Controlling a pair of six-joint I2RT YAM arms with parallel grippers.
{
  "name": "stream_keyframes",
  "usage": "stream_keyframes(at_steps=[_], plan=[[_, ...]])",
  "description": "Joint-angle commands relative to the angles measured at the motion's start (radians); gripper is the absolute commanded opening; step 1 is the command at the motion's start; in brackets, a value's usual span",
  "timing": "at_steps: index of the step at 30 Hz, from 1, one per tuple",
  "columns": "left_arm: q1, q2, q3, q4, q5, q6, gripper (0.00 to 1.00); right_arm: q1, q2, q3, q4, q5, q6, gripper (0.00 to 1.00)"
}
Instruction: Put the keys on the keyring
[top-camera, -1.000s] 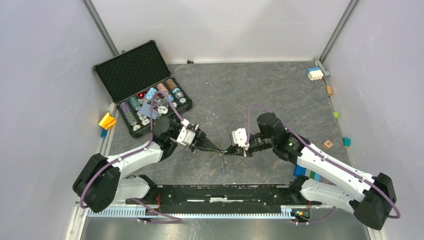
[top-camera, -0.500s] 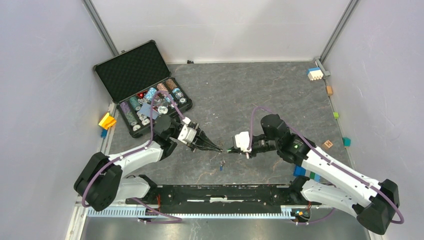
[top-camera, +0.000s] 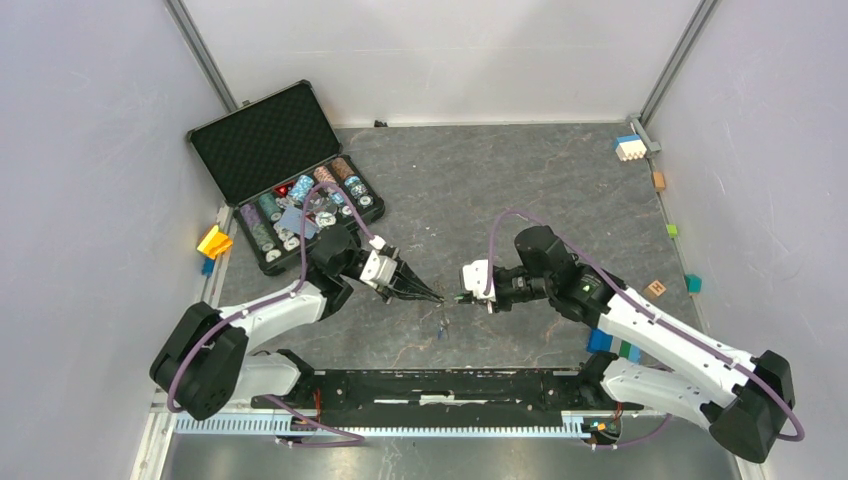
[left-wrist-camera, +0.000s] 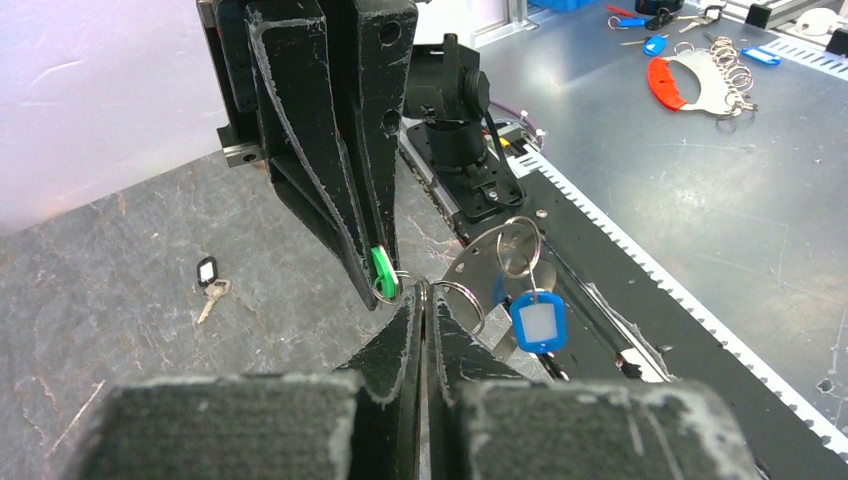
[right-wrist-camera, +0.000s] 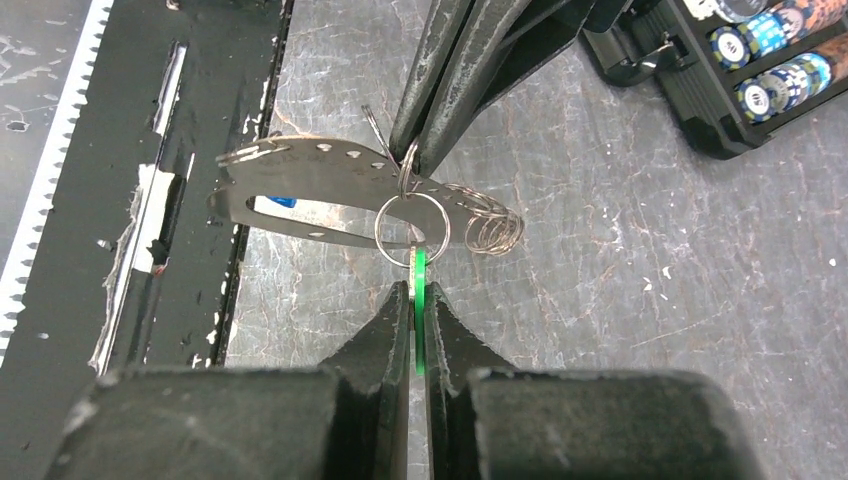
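The keyring (right-wrist-camera: 320, 168), a flat metal oval loop with a short run of small rings (right-wrist-camera: 490, 228), hangs in the air above the table's near part. My left gripper (right-wrist-camera: 410, 158) is shut on one of its small rings, and its tips (left-wrist-camera: 422, 290) meet with no gap. A blue-tagged key (left-wrist-camera: 538, 322) dangles from the loop (left-wrist-camera: 472, 258). My right gripper (right-wrist-camera: 418, 290) is shut on the green tag (right-wrist-camera: 419, 275). That key's split ring (right-wrist-camera: 412, 228) touches the loop just below the left fingertips. A black-tagged key (left-wrist-camera: 207, 272) lies on the table. The two grippers (top-camera: 450, 297) meet tip to tip.
An open black case of poker chips (top-camera: 290, 180) stands at the back left. Toy blocks sit along the right edge (top-camera: 628, 147) and a yellow one (top-camera: 213, 241) on the left. A black rail (top-camera: 440, 385) runs below the hanging loop.
My right gripper has closed further on the green tag. It drew back a little to the right and came in again. My left gripper stays shut on the small ring and has barely moved.
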Motion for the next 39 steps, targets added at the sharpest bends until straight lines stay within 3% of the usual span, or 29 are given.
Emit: stream_keyframes(at_steps=[1, 10, 24, 29, 32, 35, 39], plan=[[0.003, 0.008, 0.001, -0.012, 0.022, 0.057, 0.02, 0.000, 0.023, 0.050, -0.009, -0.011, 0.015, 0.00], [0.003, 0.019, 0.010, -0.057, -0.001, 0.089, 0.02, 0.013, 0.047, 0.074, 0.002, -0.035, 0.030, 0.00], [0.003, 0.030, 0.052, -0.341, -0.075, 0.288, 0.06, 0.017, 0.036, 0.076, -0.020, 0.053, 0.002, 0.00], [0.003, 0.040, 0.075, -0.369, -0.097, 0.287, 0.20, 0.017, 0.031, 0.070, -0.028, 0.098, -0.016, 0.00], [0.003, 0.022, 0.098, -0.467, -0.106, 0.352, 0.33, 0.017, 0.014, 0.058, -0.027, 0.118, -0.038, 0.00], [0.003, 0.003, 0.150, -0.694, -0.125, 0.508, 0.50, 0.017, -0.005, 0.052, -0.037, 0.123, -0.077, 0.00], [0.003, -0.012, 0.241, -1.064, -0.185, 0.803, 0.63, 0.016, -0.014, 0.067, -0.079, 0.124, -0.140, 0.00]])
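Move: The green tag with its small ring, pinched in my right fingers, sits about 3 cm to the right of my left fingertips, level with them in height and reach. The metal keyring hangs from my left fingers, its plate centred some 4 cm below and 2 cm back; its blue tag is about 6 cm back and 3 cm down. From my right hand the keyring plate lies about 3 cm left, 2 cm back and 4 cm below. I lower my left hand about 4 cm, letting the keyring down beside the green tag, and partway down begin easing it forward some 3 cm while the wrist tilts about 10 degrees. Late in this I spread the left fingers past half open and let go of the keyring. My right hand keeps its pinch on the green tag, nearly in place, drifting about 1.5 cm forward. ##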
